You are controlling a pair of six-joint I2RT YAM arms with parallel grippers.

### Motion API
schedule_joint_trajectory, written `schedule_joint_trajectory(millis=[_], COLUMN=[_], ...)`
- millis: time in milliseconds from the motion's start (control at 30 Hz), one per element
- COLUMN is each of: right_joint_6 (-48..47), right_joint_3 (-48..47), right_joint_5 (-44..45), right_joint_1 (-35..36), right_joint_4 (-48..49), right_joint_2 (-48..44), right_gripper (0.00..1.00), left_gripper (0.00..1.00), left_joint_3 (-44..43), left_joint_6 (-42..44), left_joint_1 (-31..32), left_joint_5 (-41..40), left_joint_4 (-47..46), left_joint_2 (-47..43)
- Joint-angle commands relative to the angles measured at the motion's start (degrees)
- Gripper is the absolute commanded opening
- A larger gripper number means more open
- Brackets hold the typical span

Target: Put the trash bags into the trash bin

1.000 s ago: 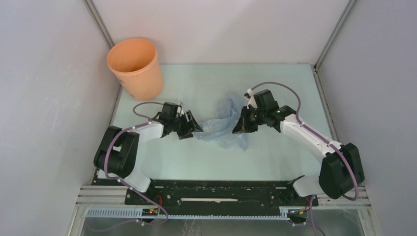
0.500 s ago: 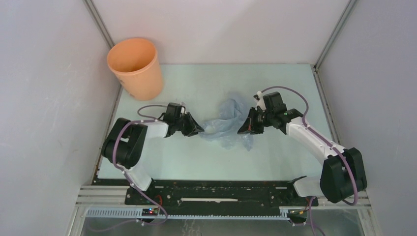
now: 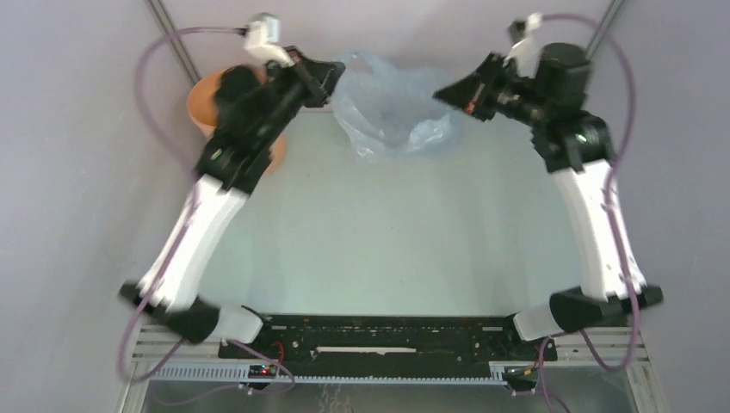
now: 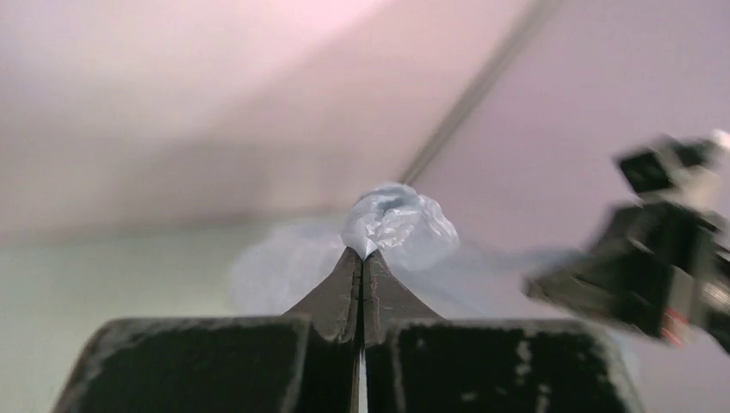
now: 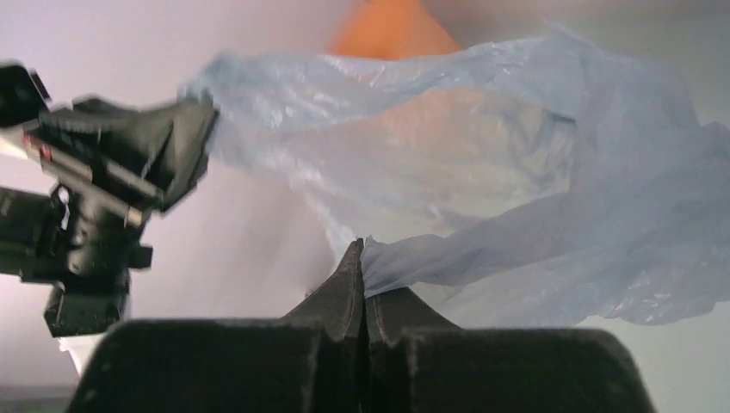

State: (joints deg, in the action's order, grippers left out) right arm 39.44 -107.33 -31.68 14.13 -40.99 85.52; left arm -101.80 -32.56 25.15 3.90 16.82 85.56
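Observation:
The pale blue-grey trash bag (image 3: 392, 107) hangs in the air at the back of the table, stretched between both grippers. My left gripper (image 3: 331, 79) is shut on its left edge; the film bunches at the closed tips in the left wrist view (image 4: 392, 219). My right gripper (image 3: 445, 93) is shut on its right edge, and the bag spreads wide in the right wrist view (image 5: 465, 181). The orange trash bin (image 3: 202, 99) stands at the back left, mostly hidden behind my left arm; it shows through and above the bag in the right wrist view (image 5: 392, 26).
White walls close in the back and both sides. The pale green table (image 3: 379, 232) lies below the raised arms. A black rail (image 3: 370, 331) runs along the near edge between the arm bases.
Both arms have risen from the table and swung toward the back, lifting the bag off the surface. The bag now hangs spread open between them, next to the bin.

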Motion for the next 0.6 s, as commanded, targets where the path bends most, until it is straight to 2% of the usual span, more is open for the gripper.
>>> schedule_joint_trajectory(millis=[0, 100, 200, 300, 367, 467, 567], right_joint_6=[-5.9, -1.4, -0.2, -3.6, -5.4, -5.2, -4.7], right_joint_3=[-7.1, 9.9, 28.7, 44.3, 52.7, 58.3, 55.6], right_joint_5=[4.5, 0.9, -1.7, -0.9, 1.1, 2.2, 2.5], right_joint_1=[5.5, 5.0, 5.2, 8.4, 11.1, 13.1, 11.6], right_joint_4=[3.6, 11.0, 10.4, 8.3, 8.7, 10.1, 8.8], right_joint_2=[-10.6, -14.9, -16.1, -14.7, -13.8, -13.4, -14.3], right_gripper=[0.00, 0.00, 0.00, 0.00, 0.00, 0.00, 0.00], left_gripper=[0.00, 0.00, 0.00, 0.00, 0.00, 0.00, 0.00], left_joint_3=[2.3, 17.6, 34.3, 54.0, 63.2, 69.9, 63.9], left_joint_6=[16.5, 11.0, 1.1, -9.9, -14.4, -18.2, -15.9], left_joint_1=[9.8, 9.5, 7.3, 2.9, 1.7, 1.7, 1.7], left_joint_5=[-12.7, -18.8, -19.2, -10.6, -6.0, -0.1, 0.0], left_joint_4=[0.7, 3.3, 8.0, 5.7, 2.8, -3.7, -2.9], left_joint_2=[-18.2, -23.5, -27.1, -30.1, -30.9, -31.7, -30.4])
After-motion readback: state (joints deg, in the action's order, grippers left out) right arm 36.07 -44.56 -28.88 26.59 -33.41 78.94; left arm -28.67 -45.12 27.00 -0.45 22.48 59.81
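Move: Hanging between both shut grippers, the trash bag has its middle about 7 cm to the left hand's right, 2 cm back and 10 cm below it; from the right hand that is 8 cm left, 3 cm ahead and 6 cm lower. The trash bin stands some 26 cm left of the left hand, 9 cm ahead, 33 cm down. Straight back from the left hand is the table's near edge, about 30 cm off and 45 cm below. Flapping the trash bag, both arms keep their pinch on its edge, whip up about 13 cm while drawing back with the fingertips tipping up, then slash down 50 cm or so, ending low over the near part of the table, farther back than they began, fingers tilted well down. The left hand also drifts about 9 cm left, widening the gap between the hands. ##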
